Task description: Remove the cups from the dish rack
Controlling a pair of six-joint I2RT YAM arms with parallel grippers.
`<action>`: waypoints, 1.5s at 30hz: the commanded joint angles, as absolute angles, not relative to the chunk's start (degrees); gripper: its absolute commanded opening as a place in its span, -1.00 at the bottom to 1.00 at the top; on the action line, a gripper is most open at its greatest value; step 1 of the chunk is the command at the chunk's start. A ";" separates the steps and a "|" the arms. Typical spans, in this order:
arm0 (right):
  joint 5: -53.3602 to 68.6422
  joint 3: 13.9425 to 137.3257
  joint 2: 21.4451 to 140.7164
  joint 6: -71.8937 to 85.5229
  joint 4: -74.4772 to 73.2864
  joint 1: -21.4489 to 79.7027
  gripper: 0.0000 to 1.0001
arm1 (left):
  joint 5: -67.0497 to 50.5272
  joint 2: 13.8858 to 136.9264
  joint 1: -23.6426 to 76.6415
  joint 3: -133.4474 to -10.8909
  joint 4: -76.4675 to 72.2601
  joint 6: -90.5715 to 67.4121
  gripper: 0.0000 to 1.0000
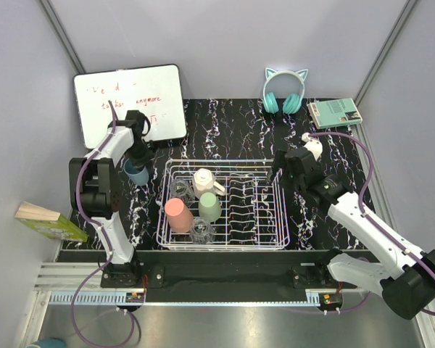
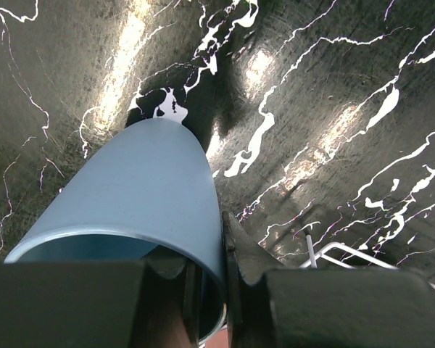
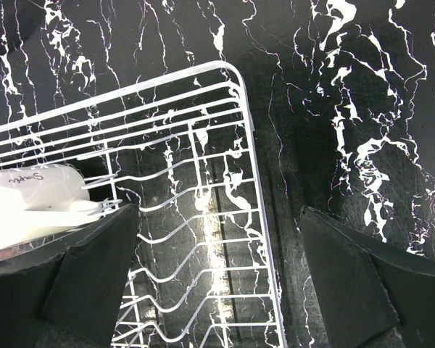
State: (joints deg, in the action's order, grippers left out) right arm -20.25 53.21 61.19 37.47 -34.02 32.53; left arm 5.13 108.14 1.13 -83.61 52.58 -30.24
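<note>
The white wire dish rack (image 1: 225, 206) sits mid-table. Its left half holds a cream mug (image 1: 205, 180), a pink cup (image 1: 178, 214), a pale green cup (image 1: 209, 206) and two clear glasses (image 1: 180, 190) (image 1: 201, 231). A blue cup (image 1: 136, 172) stands mouth up just left of the rack; whether it touches the table I cannot tell. My left gripper (image 2: 216, 275) is shut on the blue cup's (image 2: 138, 188) wall, one finger inside and one outside. My right gripper (image 3: 217, 268) hangs open over the rack's (image 3: 265, 204) right end, the cream mug (image 3: 36, 199) to its left.
A whiteboard (image 1: 130, 101) leans at the back left, close behind the left arm. Teal cat-ear headphones (image 1: 284, 90) and a teal book (image 1: 335, 112) lie at the back right. A green-and-tan book stands at the table's left edge.
</note>
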 commanded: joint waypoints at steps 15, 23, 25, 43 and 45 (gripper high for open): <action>-19.34 53.00 61.00 36.91 -31.38 32.78 1.00 | 8.61 98.79 0.79 -87.36 52.03 -31.02 0.08; -19.08 53.26 62.22 35.25 -31.20 32.78 1.00 | 14.06 91.07 4.04 -87.45 53.18 -31.02 0.31; -17.50 53.61 63.10 34.72 -30.76 32.78 0.99 | 15.03 87.55 6.05 -87.10 53.18 -30.85 0.43; -7.03 58.26 67.75 29.89 -23.12 44.10 0.99 | 24.43 62.15 28.30 -70.15 45.35 -31.81 0.98; -7.03 59.67 71.43 29.53 -23.29 46.13 1.00 | 25.40 59.69 29.44 -68.83 45.53 -32.17 0.98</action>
State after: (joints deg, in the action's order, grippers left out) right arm -9.26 55.35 66.72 32.25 -25.17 42.09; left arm 21.69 64.10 27.51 -70.87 49.06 -30.72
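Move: The blue cup stands on the counter with its right rim still in the left fingers, its middle about 3 cm to the left of that hand, 1 cm back and 3 cm lower. From the left hand the clear glass in the rack is roughly 11 cm right and 6 back, the pink cup some 10 right and 16 back. The open right hand hovers with the green cup about 20 cm left, 4 back and 14 below; the white mug is 22 left, 4 ahead. The left fingers open wide and let go of the blue cup's rim while the hand climbs almost straight up, then it swings to the right and draws back about 9 cm each way towards the rack's left side, ending some 18 cm higher with its fingers tipped up forward by 35 to 40 degrees. The right hand waits, wide open, until the left is well clear, then glides about 10 cm left above the rack towards the green cup and white mug, turning some 20 degrees counter-clockwise and touching nothing. ##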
